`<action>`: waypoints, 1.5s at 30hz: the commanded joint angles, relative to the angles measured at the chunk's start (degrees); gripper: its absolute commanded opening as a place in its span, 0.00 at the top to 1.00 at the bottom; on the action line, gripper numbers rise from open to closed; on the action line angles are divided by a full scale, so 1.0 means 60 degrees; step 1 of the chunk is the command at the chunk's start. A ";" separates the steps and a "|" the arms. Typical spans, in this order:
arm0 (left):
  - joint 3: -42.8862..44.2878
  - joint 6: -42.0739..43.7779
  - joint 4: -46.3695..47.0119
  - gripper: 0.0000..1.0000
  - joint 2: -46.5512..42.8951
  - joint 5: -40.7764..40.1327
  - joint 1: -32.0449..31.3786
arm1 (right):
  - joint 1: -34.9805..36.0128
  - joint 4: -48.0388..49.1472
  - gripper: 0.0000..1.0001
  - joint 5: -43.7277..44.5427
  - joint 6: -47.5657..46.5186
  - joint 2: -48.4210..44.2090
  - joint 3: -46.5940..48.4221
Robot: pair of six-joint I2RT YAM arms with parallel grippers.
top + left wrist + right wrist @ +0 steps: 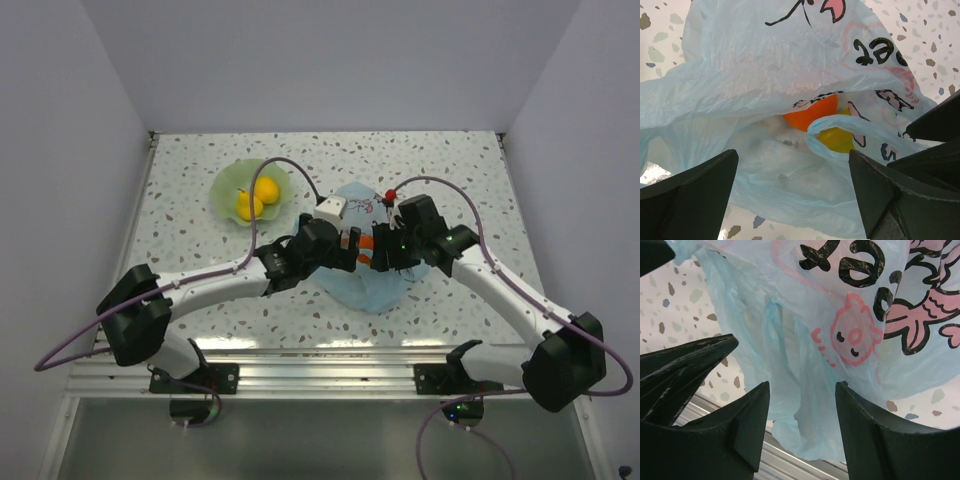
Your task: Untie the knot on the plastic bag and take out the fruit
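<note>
The plastic bag [378,288] lies crumpled mid-table, light blue with a pink-and-dark print. Both grippers meet over it. My left gripper [792,160] is open, its fingers [690,195] wide apart in front of the bag's gaping mouth [790,145]. Inside lie an orange fruit [812,112] and a yellow fruit [837,140] behind a handle strip. The orange fruit [368,242] also peeks out between the two grippers. My right gripper [802,390] is open, with a loose fold of the bag [805,370] hanging between its fingers, touched by neither. The knot is out of view.
A pale green wavy-rimmed bowl [225,185] stands at the back left and holds two yellow fruits [265,188]. A small red thing [390,194] sits on my right gripper. The metal rail [320,370] runs along the table's near edge.
</note>
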 commanded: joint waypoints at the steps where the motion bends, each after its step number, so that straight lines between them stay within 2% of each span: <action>1: -0.0112 -0.0229 0.0066 0.02 -0.0402 0.0067 -0.0047 | 0.0006 0.0511 0.46 -0.0037 -0.0078 0.0242 -0.0139; 3: -0.0098 -0.0244 0.0124 0.02 -0.0299 0.0199 -0.0033 | 0.0020 0.0307 0.56 -0.0008 -0.0136 0.0242 -0.0213; 4: -0.0054 -0.0229 0.0182 0.02 -0.0255 0.0316 -0.0033 | 0.0020 0.0190 0.69 0.0007 -0.0165 0.0199 -0.0199; 6: 0.0033 -0.0229 0.0198 0.02 -0.0037 0.0390 -0.0033 | 0.0020 -0.0277 0.81 0.0051 -0.0311 0.0067 -0.0126; 7: 0.0164 -0.0229 0.0198 0.02 0.0037 0.0405 -0.0033 | 0.0020 -0.0498 0.92 0.0080 -0.0370 0.0023 -0.0082; 9: 0.0326 -0.0229 0.0169 0.02 0.0315 0.0376 -0.0047 | 0.0035 -0.1097 1.00 0.0066 -0.0429 -0.0108 0.0079; 15: 0.1176 -0.0346 -0.0169 0.01 0.1136 0.0156 -0.0033 | 0.0020 -0.1774 1.00 0.0768 -0.0034 -0.0841 0.0007; 21: 0.1732 -0.0156 -0.0183 0.02 0.1912 0.0303 -0.0033 | 0.0020 -0.2053 1.00 0.0754 -0.0034 -0.1134 0.0021; 27: 0.2143 0.0019 -0.0096 0.02 0.2644 -0.0166 -0.0018 | 0.0020 -0.1775 1.00 0.0403 -0.0048 -0.1208 -0.0008; 34: 0.3182 0.0151 -0.0066 0.01 0.3670 -0.0240 0.0099 | 0.0020 -0.2125 1.00 0.0197 -0.0473 -0.1135 0.0109; 45: 0.3594 0.0020 -0.0140 0.01 0.4783 -0.0210 0.0172 | 0.0020 -0.2156 1.00 0.0256 -0.0444 -0.1384 -0.0096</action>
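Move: The orange lies inside the bag's mouth, about 7 cm ahead of the left gripper, 7 cm to its right and 9 cm below; the yellow fruit is some 4 cm nearer the base than the orange and a centimetre farther right. For the right gripper, the bag film to take is right under its fingertips, about 2 cm down and otherwise level with it, with the orange roughly 6 cm ahead, 2 cm left and 8 cm below. Dip the right gripper about 2 cm and shut it on the bag film, then draw it back and to the right, ending some 5 cm from its starting place, and keep the film pinched. Meanwhile bring the left gripper, still wide open, down, right and forward about 12 cm in all, in under the printed flap towards the orange. ##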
